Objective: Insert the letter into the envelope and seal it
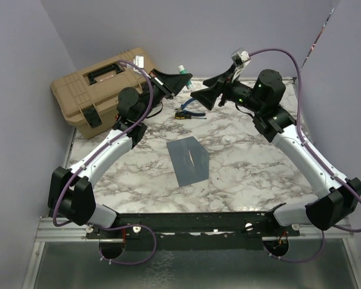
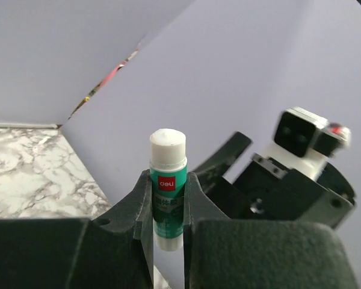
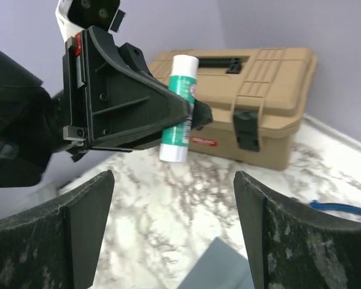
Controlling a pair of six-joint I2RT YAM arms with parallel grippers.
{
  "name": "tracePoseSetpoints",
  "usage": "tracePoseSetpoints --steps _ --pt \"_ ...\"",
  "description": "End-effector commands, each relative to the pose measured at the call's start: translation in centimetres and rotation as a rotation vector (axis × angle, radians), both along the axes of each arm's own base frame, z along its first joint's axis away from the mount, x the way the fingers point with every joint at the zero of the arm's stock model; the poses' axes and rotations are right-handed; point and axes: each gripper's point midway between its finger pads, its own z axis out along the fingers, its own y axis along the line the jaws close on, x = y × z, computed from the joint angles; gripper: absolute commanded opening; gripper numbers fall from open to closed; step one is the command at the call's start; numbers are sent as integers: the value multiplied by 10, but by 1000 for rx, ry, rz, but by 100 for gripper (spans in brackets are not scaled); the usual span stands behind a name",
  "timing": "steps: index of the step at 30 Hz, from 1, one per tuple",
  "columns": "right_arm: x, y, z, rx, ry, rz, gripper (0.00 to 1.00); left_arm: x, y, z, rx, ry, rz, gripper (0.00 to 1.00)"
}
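Note:
The blue-grey envelope (image 1: 188, 159) lies flat on the marble table, and its corner (image 3: 224, 272) shows below my right gripper. The letter is out of view. My left gripper (image 1: 180, 82) is raised at the back of the table and shut on a green and white glue stick (image 2: 167, 186), which stands upright between its fingers. From the right wrist view the glue stick (image 3: 179, 108) hangs in those black fingers just ahead. My right gripper (image 3: 174, 180) faces it from close by, open wide with nothing between its fingers. In the top view, that right gripper (image 1: 204, 91) sits just right of the left one.
A tan toolbox (image 1: 102, 90) stands at the back left of the table, also visible in the right wrist view (image 3: 259, 114). A blue-handled tool (image 1: 189, 114) lies on the marble behind the envelope. Purple walls close in the back and sides.

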Motion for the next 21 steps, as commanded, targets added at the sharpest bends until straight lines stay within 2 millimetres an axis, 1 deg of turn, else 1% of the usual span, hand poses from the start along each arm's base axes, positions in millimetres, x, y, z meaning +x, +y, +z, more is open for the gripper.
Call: tracePoseSetpoints --steps 1,4,7,11,15,17,21 --pt "19 -3 -13 -177 -138 -236 82 7 13 8 -23 51 86 0" --pt "25 7 -12 -264 -183 -287 75 8 15 6 -15 58 98 0" --pt "32 13 -13 -312 -184 -335 63 7 16 7 -15 58 101 0" --pt "37 17 -9 -306 -183 -356 50 6 16 6 -11 58 99 0" --pt "41 22 -8 -314 -179 -349 33 4 16 6 -11 54 95 0" --pt "42 25 -10 -317 -175 -334 31 3 15 8 -9 49 90 0" --pt "43 32 -10 -307 -172 -312 35 2 13 7 -2 44 77 0"
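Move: The left hand already pinches the glue stick around its middle, right at its hand point. From the open right hand the stick's middle is about 4 cm ahead, 5 cm left and 2 cm higher. The pliers lie on the table some 14 cm ahead of the right hand and 2 cm left, and the envelope about 5 cm back and 4 cm left, both roughly 40 cm below it. Right hand goes about 5 cm forward-left, fingers partly closing around the lower end of the left-held glue stick. ##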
